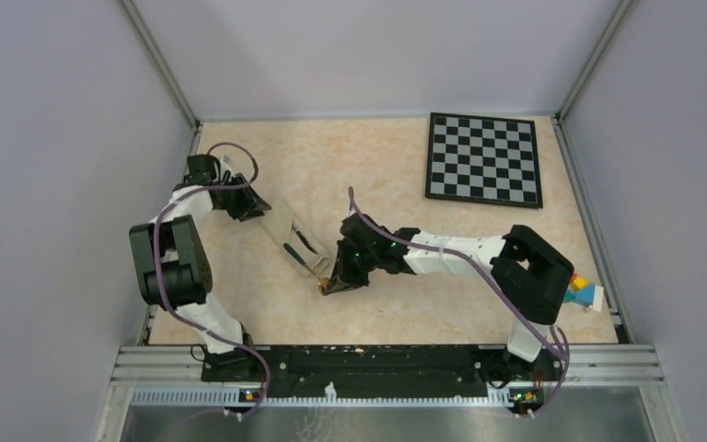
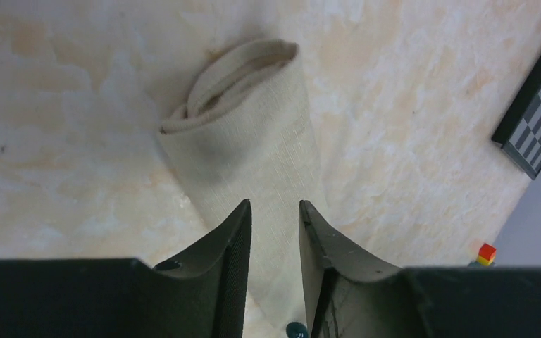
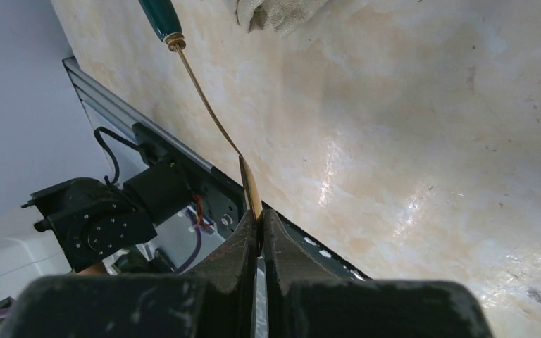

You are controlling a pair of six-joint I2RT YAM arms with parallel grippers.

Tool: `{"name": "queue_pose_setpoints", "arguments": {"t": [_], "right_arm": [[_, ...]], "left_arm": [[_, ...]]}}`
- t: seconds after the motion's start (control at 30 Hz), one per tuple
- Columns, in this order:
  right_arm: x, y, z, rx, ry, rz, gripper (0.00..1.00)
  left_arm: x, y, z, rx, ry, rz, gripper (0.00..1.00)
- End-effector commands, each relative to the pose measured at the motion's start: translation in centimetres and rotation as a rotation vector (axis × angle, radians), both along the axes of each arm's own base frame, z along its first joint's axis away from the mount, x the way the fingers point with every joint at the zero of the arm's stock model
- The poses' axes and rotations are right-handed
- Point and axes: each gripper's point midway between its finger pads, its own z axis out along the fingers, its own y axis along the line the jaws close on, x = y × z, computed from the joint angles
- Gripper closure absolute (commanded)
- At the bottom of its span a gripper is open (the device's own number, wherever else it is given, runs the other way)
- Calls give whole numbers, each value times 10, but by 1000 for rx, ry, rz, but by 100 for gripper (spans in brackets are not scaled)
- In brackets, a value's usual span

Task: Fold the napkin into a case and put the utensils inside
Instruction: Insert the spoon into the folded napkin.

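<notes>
The napkin (image 1: 287,232) lies folded as a long narrow case between the arms. In the left wrist view the case (image 2: 253,141) shows a layered open end at the top. My left gripper (image 2: 275,205) is open, its fingers just over the case's near part; in the top view it (image 1: 256,208) sits at the case's upper-left end. My right gripper (image 3: 260,215) is shut on the gold bowl of the spoon (image 3: 211,105). The spoon's dark teal handle (image 3: 160,17) reaches to the cloth's edge (image 3: 276,14). In the top view the right gripper (image 1: 331,282) is at the case's lower-right end. A second dark-handled utensil lies on the case beside the spoon's handle.
A black-and-white checkered board (image 1: 484,158) lies at the back right. Small coloured blocks (image 1: 582,293) sit at the right edge by the right arm's elbow. The metal rail (image 1: 377,359) runs along the table's near edge.
</notes>
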Motion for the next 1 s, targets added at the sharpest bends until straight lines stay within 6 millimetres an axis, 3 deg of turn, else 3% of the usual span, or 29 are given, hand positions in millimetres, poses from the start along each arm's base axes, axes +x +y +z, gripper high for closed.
{"name": "queue_pose_setpoints", "arguments": {"t": [0.0, 0.2, 0.37, 0.5, 0.97], "right_arm": [[7, 16, 15, 50, 50, 16, 100], [19, 17, 11, -5, 77, -3, 100], [25, 11, 4, -33, 98, -30, 100], [30, 11, 0, -52, 102, -40, 100], [56, 25, 2, -57, 76, -73, 100]], "left_arm": [[34, 9, 25, 43, -129, -44, 65], [46, 9, 15, 20, -112, -54, 74], [45, 13, -5, 33, -61, -45, 79], [46, 13, -16, 39, -57, -50, 88], [31, 23, -56, 84, 58, -14, 95]]}}
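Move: The right hand holds the spoon by its bowl, handle pointing forward-left; the folded napkin's pocket mouth lies about 18 cm ahead, 10 cm to the left and some 7 cm below. From this hand the napkin's near end is roughly 9 cm ahead and 1 cm left, and the knife blade 17 cm ahead and 6 cm left, both similarly low. The left hand, holding nothing, has the napkin's far end about 5 cm ahead, straight in line and 6 cm below. Keeping its pinch on the bowl, the right hand feeds the spoon forward about 4 cm, handle first, over the napkin towards the pocket mouth, edging a little left and dipping some 2 cm before rising slightly again, while tilting a few degrees. The left hand first reaches forward about 4 cm over the napkin's far end, then sinks roughly as far as its part-open fingers close nearly shut, coming down onto the cloth beside the rolled fold. ##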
